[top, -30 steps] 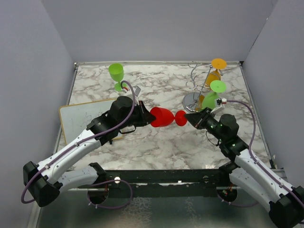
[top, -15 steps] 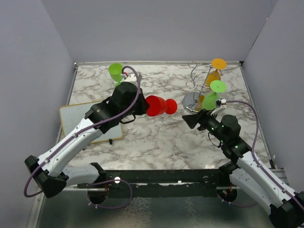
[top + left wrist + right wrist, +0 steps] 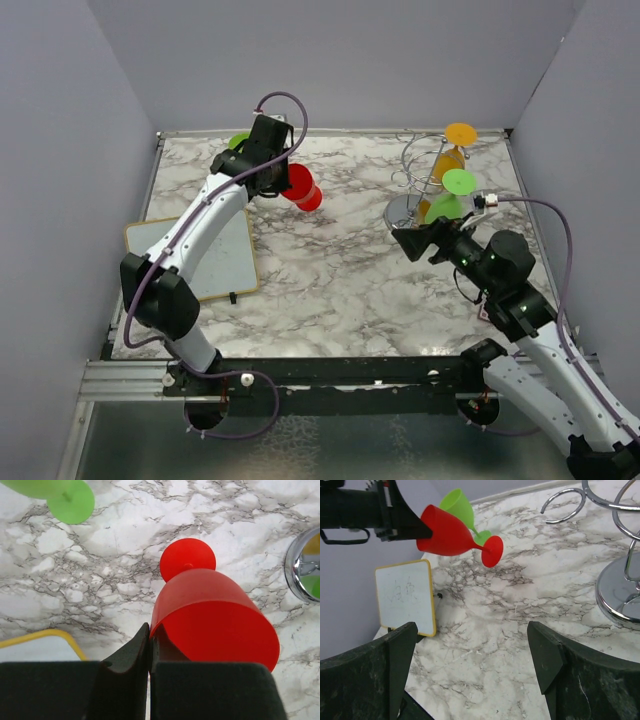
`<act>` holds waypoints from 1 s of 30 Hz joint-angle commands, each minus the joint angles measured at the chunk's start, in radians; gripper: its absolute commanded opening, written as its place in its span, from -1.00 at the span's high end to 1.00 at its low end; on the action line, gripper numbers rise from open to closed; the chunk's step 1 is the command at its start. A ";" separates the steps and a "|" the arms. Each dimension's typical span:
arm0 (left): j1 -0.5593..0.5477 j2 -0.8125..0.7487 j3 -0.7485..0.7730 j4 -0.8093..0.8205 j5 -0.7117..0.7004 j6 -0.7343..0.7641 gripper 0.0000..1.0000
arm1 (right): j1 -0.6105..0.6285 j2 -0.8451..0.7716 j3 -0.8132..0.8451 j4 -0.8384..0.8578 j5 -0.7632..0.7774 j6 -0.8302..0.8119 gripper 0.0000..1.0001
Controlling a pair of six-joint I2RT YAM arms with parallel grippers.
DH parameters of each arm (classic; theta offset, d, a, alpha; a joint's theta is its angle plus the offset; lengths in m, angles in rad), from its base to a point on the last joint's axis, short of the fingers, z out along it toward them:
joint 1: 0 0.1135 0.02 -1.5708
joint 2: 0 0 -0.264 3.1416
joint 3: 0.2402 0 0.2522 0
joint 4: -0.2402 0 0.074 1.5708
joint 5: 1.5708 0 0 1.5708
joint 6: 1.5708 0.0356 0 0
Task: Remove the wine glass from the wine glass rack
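My left gripper [image 3: 279, 181] is shut on the rim of a red wine glass [image 3: 301, 188], holding it on its side above the table's back left. In the left wrist view the jaws [image 3: 149, 631] pinch the red glass wall [image 3: 215, 615], foot pointing away. The silver wire wine glass rack [image 3: 418, 181] stands at the back right with an orange glass [image 3: 450, 156] and a green glass [image 3: 446, 205] hanging on it. My right gripper [image 3: 414, 241] is open and empty just in front of the rack's base [image 3: 620, 596]. From the right wrist, the red glass [image 3: 451, 533] shows far off.
A green wine glass [image 3: 239, 143] stands at the back left, just behind the red one, also seen as a green glass [image 3: 458, 503] from the right wrist. A yellow-framed whiteboard [image 3: 196, 256] lies at the left edge. Grey walls close in the table on three sides.
The right gripper let go of the red glass's foot and opened wide near the rack. The left arm carried the red glass from the table's middle to the back left.
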 commanded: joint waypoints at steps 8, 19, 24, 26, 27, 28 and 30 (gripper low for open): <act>0.076 0.310 0.321 -0.135 -0.078 0.114 1.00 | 0.003 0.017 0.136 -0.247 0.102 0.033 -0.88; 0.147 0.471 0.504 -0.172 -0.058 0.128 1.00 | 0.003 -0.062 0.058 -0.189 0.133 0.031 -0.88; 0.170 0.517 0.560 -0.189 -0.039 0.133 1.00 | 0.003 -0.051 0.060 -0.194 0.139 0.032 -0.88; 0.177 0.529 0.576 -0.195 -0.039 0.134 1.00 | 0.003 -0.051 0.056 -0.189 0.141 0.034 -0.88; 0.179 0.534 0.583 -0.197 -0.038 0.135 1.00 | 0.003 -0.050 0.055 -0.188 0.143 0.033 -0.88; 0.182 0.538 0.587 -0.199 -0.037 0.135 1.00 | 0.003 -0.049 0.054 -0.187 0.142 0.034 -0.88; 0.186 0.549 0.596 -0.202 -0.036 0.137 0.97 | 0.003 -0.051 0.054 -0.187 0.143 0.033 -0.88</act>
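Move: The left hand holds the red wine glass by its rim, bound for the bare table roughly 13 cm ahead, 1 cm left and 24 cm below. The upright green glass stands some 14 cm ahead and 12 cm left, the whiteboard about 10 cm back and 22 cm left, the rack 6 cm ahead and 30 cm right. From the right hand the spot lies about 27 cm ahead, 31 cm left, 26 cm below. Still pinching the red glass, the left hand swings forward about 12 cm, leftward and down beside the green one. ##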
